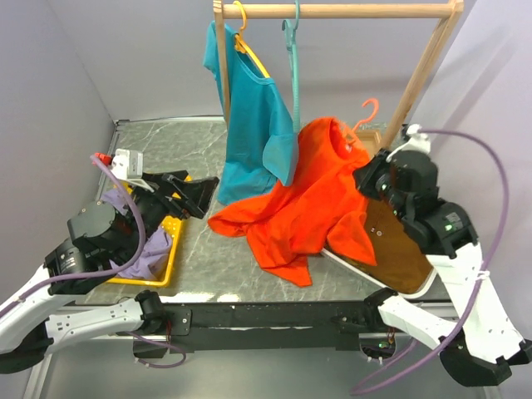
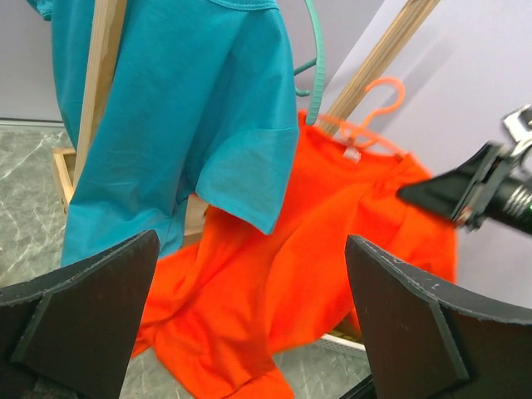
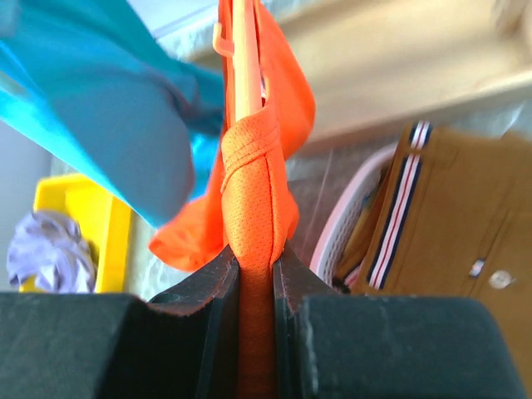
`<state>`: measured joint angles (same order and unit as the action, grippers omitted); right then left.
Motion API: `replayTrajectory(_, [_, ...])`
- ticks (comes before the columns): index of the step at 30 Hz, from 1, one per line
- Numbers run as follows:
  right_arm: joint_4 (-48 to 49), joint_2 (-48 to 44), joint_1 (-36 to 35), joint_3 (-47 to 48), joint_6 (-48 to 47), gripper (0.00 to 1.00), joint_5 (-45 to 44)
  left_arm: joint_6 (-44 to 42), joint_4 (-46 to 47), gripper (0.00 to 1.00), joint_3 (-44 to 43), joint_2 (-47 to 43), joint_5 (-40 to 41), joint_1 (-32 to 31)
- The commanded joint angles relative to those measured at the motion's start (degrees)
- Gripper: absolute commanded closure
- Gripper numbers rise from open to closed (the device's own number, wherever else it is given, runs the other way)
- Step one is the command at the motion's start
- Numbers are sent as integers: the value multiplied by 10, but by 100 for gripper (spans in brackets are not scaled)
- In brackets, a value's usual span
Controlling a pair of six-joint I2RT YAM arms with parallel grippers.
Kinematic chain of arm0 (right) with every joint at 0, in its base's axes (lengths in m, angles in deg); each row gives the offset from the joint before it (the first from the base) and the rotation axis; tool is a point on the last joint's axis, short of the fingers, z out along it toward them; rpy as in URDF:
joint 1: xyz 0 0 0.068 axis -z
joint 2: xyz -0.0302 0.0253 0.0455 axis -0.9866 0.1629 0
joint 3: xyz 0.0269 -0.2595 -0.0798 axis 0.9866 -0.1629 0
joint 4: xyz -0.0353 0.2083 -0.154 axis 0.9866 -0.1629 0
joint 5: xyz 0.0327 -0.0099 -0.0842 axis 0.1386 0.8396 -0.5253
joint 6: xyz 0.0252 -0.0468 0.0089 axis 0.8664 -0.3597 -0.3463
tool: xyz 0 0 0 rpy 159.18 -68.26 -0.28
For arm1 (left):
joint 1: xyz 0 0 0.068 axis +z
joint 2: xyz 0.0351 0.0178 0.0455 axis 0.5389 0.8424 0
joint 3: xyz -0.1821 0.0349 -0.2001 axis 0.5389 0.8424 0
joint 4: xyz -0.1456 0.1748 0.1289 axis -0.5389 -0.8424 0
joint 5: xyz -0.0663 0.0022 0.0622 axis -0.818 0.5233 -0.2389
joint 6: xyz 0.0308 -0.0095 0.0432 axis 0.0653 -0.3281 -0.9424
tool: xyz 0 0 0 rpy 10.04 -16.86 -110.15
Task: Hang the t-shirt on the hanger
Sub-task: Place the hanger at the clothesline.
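The orange-red t-shirt (image 1: pixel 303 204) hangs slanted from its neck down to the table, its lower half spread on the marble. The orange hanger (image 1: pixel 366 112) pokes its hook out of the collar; its arms are under the cloth. My right gripper (image 1: pixel 371 178) is shut on the t-shirt's (image 3: pixel 258 179) shoulder fold, where the hanger's (image 3: pixel 244 58) arm runs into the fabric. My left gripper (image 1: pixel 197 191) stands wide open at the left, above the yellow bin. It faces the t-shirt (image 2: pixel 332 241) and hanger (image 2: pixel 376 101) with nothing between its fingers (image 2: pixel 91 291).
A wooden rack (image 1: pixel 332 11) carries a teal t-shirt (image 1: pixel 251 116) on a yellow hanger and a bare teal hanger (image 1: pixel 293 50). A yellow bin (image 1: pixel 172 249) with lilac cloth (image 1: pixel 151 249) sits at the left. A white basket (image 1: pixel 378 278) holding a brown garment lies under the right arm.
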<state>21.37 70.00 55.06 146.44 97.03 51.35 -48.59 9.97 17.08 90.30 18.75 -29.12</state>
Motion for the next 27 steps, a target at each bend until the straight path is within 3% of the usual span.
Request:
replayTrajectory(1, [-22, 30, 4, 100, -48, 100, -72, -4, -4, 1, -28, -14, -12, -1])
replayTrajectory(17, [-54, 132, 11, 356, -143, 100, -207, -25, -37, 1, -70, -11, -12, -1])
replayTrajectory(27, [-16, 171, 24, 421, -171, 100, -232, -29, -39, 1, -79, -7, -11, -1])
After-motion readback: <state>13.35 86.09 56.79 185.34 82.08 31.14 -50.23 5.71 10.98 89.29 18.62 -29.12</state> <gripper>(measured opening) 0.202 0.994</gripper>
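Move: The right hand already grips the orange t-shirt's shoulder with the hanger's end inside it. The bare right stretch of the clothesline rod lies about 25 cm straight ahead of it and 20 cm higher. The teal hanger is some 22 cm ahead, 17 cm left and 10 cm up; the rack's right post about 25 cm ahead and 15 cm right. From the empty left hand that stretch is roughly 31 cm ahead, 37 cm right and 13 cm up. Upward, mostly, by some 16 cm, and about 7 cm to its right, the right arm hoists the hanger and t-shirt towards the height of the rod, edging slightly forward. The wrist tips the fingers up towards level and swings them clockwise, roughly 15 degrees each, while they keep their pinch. The left hand, still empty and open, eases up and to its left a few centimetres. ##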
